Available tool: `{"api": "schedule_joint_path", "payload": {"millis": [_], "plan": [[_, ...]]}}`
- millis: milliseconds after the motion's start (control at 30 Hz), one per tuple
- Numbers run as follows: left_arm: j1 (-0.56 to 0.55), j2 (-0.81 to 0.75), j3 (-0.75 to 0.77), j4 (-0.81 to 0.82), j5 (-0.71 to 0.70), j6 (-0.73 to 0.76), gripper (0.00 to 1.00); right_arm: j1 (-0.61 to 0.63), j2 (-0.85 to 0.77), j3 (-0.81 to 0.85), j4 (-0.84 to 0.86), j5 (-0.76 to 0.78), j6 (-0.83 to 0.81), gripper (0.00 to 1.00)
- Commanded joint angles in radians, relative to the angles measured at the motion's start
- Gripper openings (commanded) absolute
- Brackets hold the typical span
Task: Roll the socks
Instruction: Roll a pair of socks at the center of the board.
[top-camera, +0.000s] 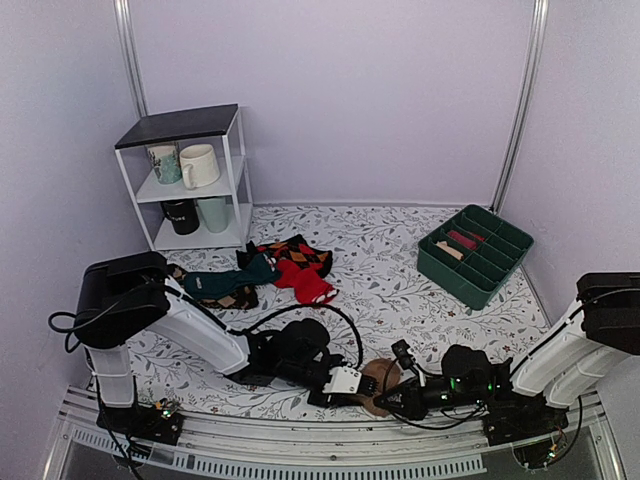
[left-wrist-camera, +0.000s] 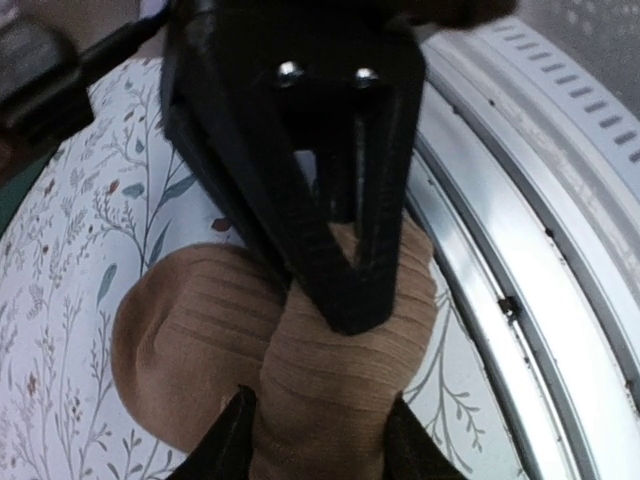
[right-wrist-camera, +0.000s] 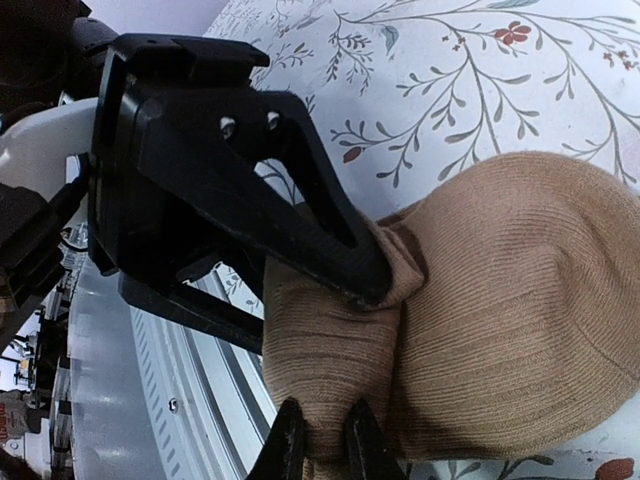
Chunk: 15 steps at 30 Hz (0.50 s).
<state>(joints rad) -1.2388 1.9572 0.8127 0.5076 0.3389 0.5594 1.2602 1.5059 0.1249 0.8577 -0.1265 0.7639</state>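
Note:
The tan-brown socks (top-camera: 380, 378) lie bunched into a rounded bundle at the table's front edge, between my two grippers. In the left wrist view my left gripper (left-wrist-camera: 318, 412) has a finger pressed against each side of a thick ribbed fold of the socks (left-wrist-camera: 190, 340). The right gripper's black fingers (left-wrist-camera: 340, 250) reach into that fold from above. In the right wrist view my right gripper (right-wrist-camera: 325, 442) is shut on a narrow pinch of the socks (right-wrist-camera: 520, 300) at the bundle's edge. From overhead, the left gripper (top-camera: 366, 388) and right gripper (top-camera: 388, 400) meet at the bundle.
A metal rail (top-camera: 300, 455) runs along the table edge right beside the bundle. Farther back lie a red sock (top-camera: 312, 288) and dark teal and argyle socks (top-camera: 232, 284). A white shelf with mugs (top-camera: 190, 180) stands back left, a green divided tray (top-camera: 432, 258) back right.

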Motion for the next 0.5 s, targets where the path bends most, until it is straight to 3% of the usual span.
{"api": "schedule_joint_path", "payload": {"millis": [0,133,233,467], "plan": [[-0.037,0.075,0.028,-0.171,-0.01,-0.004,0.29,-0.01,0.047,-0.023,-0.218,-0.053,-0.03,0.03],[-0.038,0.098,0.063,-0.232,-0.002,-0.025,0.0,-0.021,0.051,-0.017,-0.222,-0.059,-0.039,0.03],[-0.038,0.097,0.073,-0.27,0.01,-0.058,0.0,-0.026,0.038,-0.004,-0.247,-0.051,-0.046,0.07],[-0.024,0.103,0.121,-0.458,0.024,-0.223,0.0,-0.028,-0.202,0.071,-0.536,0.138,-0.165,0.4]]}}
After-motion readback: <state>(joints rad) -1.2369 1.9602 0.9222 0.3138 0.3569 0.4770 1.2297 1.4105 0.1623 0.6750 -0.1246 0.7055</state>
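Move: The brown sock roll is between my two hands. Its middle lies about 2 cm right of my left hand and 1 cm lower, level with it fore and aft. The flat toe end still to be rolled is some 6 cm ahead and 2 cm right of my left hand, and the metal rail runs about 6 cm straight behind that hand. From my right hand, which already pinches the roll, its middle is about 2 cm left and 1 cm down. I close my part-open left fingers almost shut on the left side of the sock roll, squeezing the cloth between them, while that hand eases about 1 cm right and tilts by under 10 degrees. Once it has hold, my right fingers open about a quarter of their range to loosen their pinch, and that hand starts forward by 1 cm. ##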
